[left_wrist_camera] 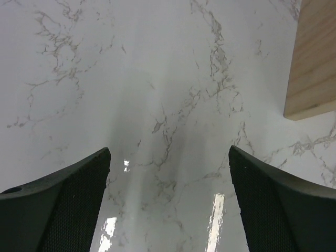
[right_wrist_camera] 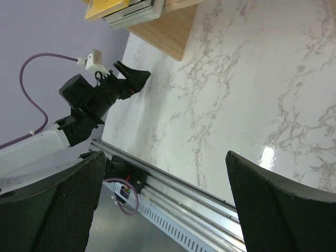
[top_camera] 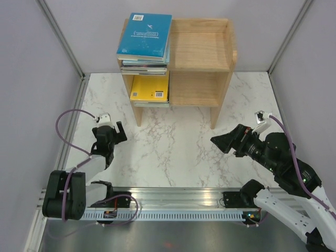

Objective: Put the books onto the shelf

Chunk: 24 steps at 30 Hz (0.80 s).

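The light wood shelf point(top_camera: 202, 50) stands at the back of the marble table. On the left of its upper tier lies a stack of books with a teal one point(top_camera: 144, 35) on top. A yellow book point(top_camera: 149, 88) lies on other books on the lower tier, also on the left. My left gripper point(top_camera: 121, 132) is open and empty in front of the shelf's left leg, over bare marble point(left_wrist_camera: 169, 152). My right gripper point(top_camera: 218, 143) is open and empty too, high at the right, pointing left point(right_wrist_camera: 165, 155). The right wrist view catches the yellow book point(right_wrist_camera: 105, 8) and the left gripper point(right_wrist_camera: 131, 81).
A shelf leg point(left_wrist_camera: 315, 63) shows at the upper right of the left wrist view. Grey walls close in the table on three sides. The metal rail point(top_camera: 173, 202) with the arm bases runs along the near edge.
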Each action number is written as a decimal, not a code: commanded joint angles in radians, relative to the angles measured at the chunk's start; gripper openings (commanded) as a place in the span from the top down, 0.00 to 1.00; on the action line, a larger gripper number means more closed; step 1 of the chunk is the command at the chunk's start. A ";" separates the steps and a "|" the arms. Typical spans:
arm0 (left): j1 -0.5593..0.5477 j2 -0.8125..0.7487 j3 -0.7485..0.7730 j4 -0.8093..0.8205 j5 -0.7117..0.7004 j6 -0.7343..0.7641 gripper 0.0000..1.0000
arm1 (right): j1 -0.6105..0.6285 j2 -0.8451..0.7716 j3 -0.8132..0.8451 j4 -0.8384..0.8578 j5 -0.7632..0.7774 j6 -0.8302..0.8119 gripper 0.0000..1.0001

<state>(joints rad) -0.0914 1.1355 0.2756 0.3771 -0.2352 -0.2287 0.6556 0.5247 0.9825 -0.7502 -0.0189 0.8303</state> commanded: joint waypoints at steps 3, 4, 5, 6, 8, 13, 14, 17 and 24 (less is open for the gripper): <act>0.018 0.067 0.010 0.313 0.057 0.109 0.04 | 0.003 0.014 -0.002 -0.046 0.097 -0.052 0.02; 0.022 0.076 -0.002 0.385 0.065 0.124 0.04 | 0.003 0.018 -0.005 -0.047 0.124 -0.065 0.02; 0.028 0.087 -0.001 0.393 0.086 0.126 0.04 | 0.003 0.021 -0.010 -0.049 0.138 -0.068 0.02; 0.048 0.102 0.002 0.411 0.103 0.129 0.04 | 0.003 0.021 -0.016 -0.048 0.158 -0.069 0.02; 0.059 0.125 0.025 0.401 0.154 0.140 0.04 | 0.003 0.020 -0.034 -0.048 0.227 -0.085 0.02; 0.073 0.254 0.037 0.546 0.214 0.180 0.03 | 0.003 0.000 -0.117 -0.005 0.390 -0.141 0.02; 0.074 0.274 0.021 0.612 0.264 0.193 0.02 | 0.004 -0.003 -0.131 0.036 0.417 -0.178 0.02; 0.074 0.279 -0.045 0.681 0.336 0.224 0.05 | 0.003 -0.008 -0.194 0.128 0.450 -0.258 0.02; 0.068 0.294 -0.056 0.753 0.277 0.210 0.00 | 0.003 -0.002 -0.396 0.418 0.612 -0.430 0.02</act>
<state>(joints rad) -0.0208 1.4235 0.2207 0.9905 0.0509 -0.0765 0.6556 0.5247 0.6472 -0.5396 0.4637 0.5629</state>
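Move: All the books are shelved, and both my hands are empty. The yellow book on the lower board lies some 14 cm ahead of my left hand, 19 cm to its right and about 18 cm higher; the foot of the shelf's left leg is nearer, roughly 5 cm ahead, 13 cm to the right and 5 cm below. From my right hand the yellow book is about 31 cm ahead, 28 cm left and 6 cm lower. I settle both open, empty hands in front of the shelf. My right hand sinks about 10 cm while going forward and to the right over bare table, rolling its left side down and turning clockwise some 20 degrees. My left hand eases about 5 cm forward towards the left leg, then slips slightly right, its fingers tipping up and turning clockwise; neither touches anything. ##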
